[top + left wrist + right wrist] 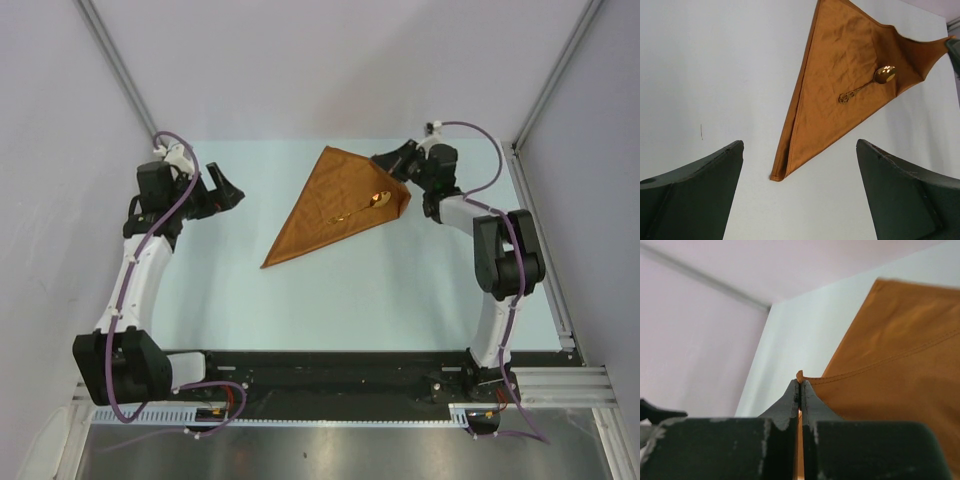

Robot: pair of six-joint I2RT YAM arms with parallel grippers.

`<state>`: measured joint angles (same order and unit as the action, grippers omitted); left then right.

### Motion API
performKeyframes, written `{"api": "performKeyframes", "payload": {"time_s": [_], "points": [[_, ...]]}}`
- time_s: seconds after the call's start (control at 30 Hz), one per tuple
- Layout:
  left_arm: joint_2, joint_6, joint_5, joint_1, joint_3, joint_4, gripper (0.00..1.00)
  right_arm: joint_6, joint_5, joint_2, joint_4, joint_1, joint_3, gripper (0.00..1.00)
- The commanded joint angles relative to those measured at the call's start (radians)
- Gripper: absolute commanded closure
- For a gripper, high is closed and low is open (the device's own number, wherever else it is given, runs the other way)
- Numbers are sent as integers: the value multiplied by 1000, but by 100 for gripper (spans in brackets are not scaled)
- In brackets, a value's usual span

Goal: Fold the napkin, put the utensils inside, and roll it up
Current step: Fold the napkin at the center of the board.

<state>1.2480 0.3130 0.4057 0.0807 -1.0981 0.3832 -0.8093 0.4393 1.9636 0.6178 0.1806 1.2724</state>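
Observation:
The rust-orange napkin [335, 205] lies folded into a long triangle mid-table, its sharp tip pointing toward the near left. A small gold spoon [362, 208] rests on its right half, bowl toward the right; the left wrist view shows the napkin [840, 75] and the spoon [867, 85] too. My right gripper [398, 172] is shut on the napkin's right corner [800, 376], lifting it well off the table. My left gripper [236, 193] hangs open at the left, apart from the cloth, its fingers [695, 185] wide and empty.
The pale table [230, 300] is enclosed by grey walls with metal frame rails [545, 95] at the back corners. A black rail [330, 385] runs along the near edge between the arm bases.

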Motion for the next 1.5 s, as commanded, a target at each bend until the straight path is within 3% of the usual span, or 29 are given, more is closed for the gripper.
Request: {"api": "performKeyframes", "payload": {"time_s": [0.0, 0.47, 1.47], "points": [[-41, 0, 35, 1, 14, -36, 1, 18, 39, 14, 31, 77, -8, 100], [-59, 6, 56, 2, 21, -44, 1, -10, 55, 84, 62, 215, -1, 100], [-55, 18, 85, 1, 30, -58, 1, -37, 68, 205, 79, 312, -19, 100]]}}
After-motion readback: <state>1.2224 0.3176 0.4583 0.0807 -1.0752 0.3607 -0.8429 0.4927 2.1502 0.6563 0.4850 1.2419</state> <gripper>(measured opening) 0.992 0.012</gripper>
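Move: The right gripper already holds the napkin's right corner up in the air. The spoon's handle end lies on the napkin about 12 cm to this hand's left, 6 cm back and 18 cm below, with the spoon's bowl almost beneath the hand, 2 cm right and 1 cm ahead. The napkin's near left corner lies roughly 32 cm left and 20 cm back. From the idle left hand, the handle end is some 26 cm right, 8 cm ahead and 21 cm below. Keep the right fingers shut on the napkin corner and carry it left across the spoon, about 16 cm, drawing back some 9 cm on the way towards the near left corner. Sink about 10 cm, mostly in the second half as the sideways travel slows. Let the wrist turn some 20 degrees counter-clockwise and the fingertips dip a little. ##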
